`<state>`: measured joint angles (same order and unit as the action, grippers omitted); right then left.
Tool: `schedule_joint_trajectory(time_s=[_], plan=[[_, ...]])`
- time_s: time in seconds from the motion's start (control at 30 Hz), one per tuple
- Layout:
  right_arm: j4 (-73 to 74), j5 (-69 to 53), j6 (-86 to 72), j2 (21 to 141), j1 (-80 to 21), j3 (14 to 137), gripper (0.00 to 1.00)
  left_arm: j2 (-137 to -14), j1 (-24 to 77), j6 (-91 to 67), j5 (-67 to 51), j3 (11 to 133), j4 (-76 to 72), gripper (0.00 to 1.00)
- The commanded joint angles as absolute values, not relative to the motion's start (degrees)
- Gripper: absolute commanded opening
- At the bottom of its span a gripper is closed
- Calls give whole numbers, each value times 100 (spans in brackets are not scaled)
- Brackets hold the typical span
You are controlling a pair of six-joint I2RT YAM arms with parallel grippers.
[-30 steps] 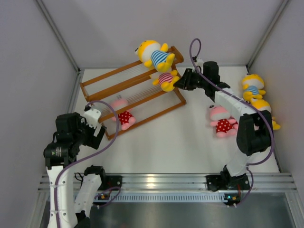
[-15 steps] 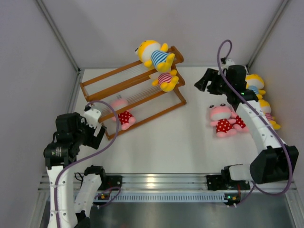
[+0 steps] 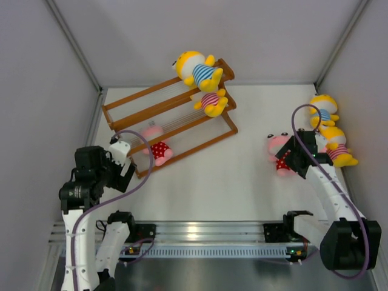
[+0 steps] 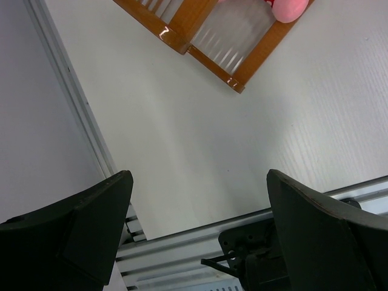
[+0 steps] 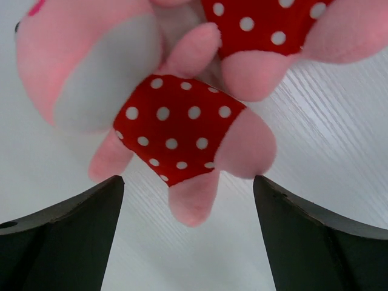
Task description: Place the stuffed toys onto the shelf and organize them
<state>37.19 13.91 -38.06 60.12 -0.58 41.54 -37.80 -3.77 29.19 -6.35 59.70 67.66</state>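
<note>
The shelf [image 3: 130,112] lies angled at the back left. It holds a yellow toy in a blue-white shirt [image 3: 195,68], a yellow toy in a pink-white shirt [image 3: 211,102] and a pink toy in red dots [image 3: 156,147]. Two pink red-dotted toys [image 3: 279,147] lie on the table at the right. My right gripper [image 3: 295,159] hovers open just above them. The right wrist view shows one pink toy [image 5: 176,133] between and beyond the open gripper [image 5: 188,236], with a second [image 5: 267,24] behind it. My left gripper [image 3: 119,168] is open and empty near the shelf's front corner [image 4: 212,54].
Two yellow toys, one blue-striped [image 3: 321,109] and one pink-striped [image 3: 336,150], lie against the right wall. Grey walls close in the table on both sides. An aluminium rail [image 3: 206,231] runs along the near edge and also shows in the left wrist view [image 4: 182,239].
My right arm has swung from the shelf's right end back to the right and come down over the pink toys. The left arm has barely moved.
</note>
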Motion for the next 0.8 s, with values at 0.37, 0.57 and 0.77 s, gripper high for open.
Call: schedule_joint_trajectory(time_s=[0.37, 0.57, 0.77], plan=[[2304, 2012, -4702, 5484, -62, 2814, 80, -3437, -404, 2672, 502, 4571, 6030, 98], [1600, 1654, -4343, 5573, 132, 2532, 16, -3164, -413, 2523, 210, 4377, 5968, 98], [1880, 1197, -3876, 4923, 114, 2583, 0, -3217, -413, 2531, 176, 4298, 5915, 98]])
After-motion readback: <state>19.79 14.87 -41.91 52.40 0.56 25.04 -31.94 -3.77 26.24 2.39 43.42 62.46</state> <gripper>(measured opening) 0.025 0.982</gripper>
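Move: The pink toy the open right hand is going for has its middle about 5 cm ahead of that hand, 3 cm to its left and 6 cm below. Near it, roughly level with each other some 7 cm ahead of the hand, lie a second pink toy 9 cm to the right and the red-striped yellow toy 20 cm to the right. From the left hand, the pink toy is about 14 cm ahead, 55 cm right and 18 cm below. Easing back 2-3 cm, the right hand sinks about 5 cm to the legs of the pink toy, turning a little clockwise, then comes forward again as its fingers shut and pinch the near leg by the shirt hem; it starts to rise about 1 cm. The empty, open left hand drops some 7 cm, drifting left. ##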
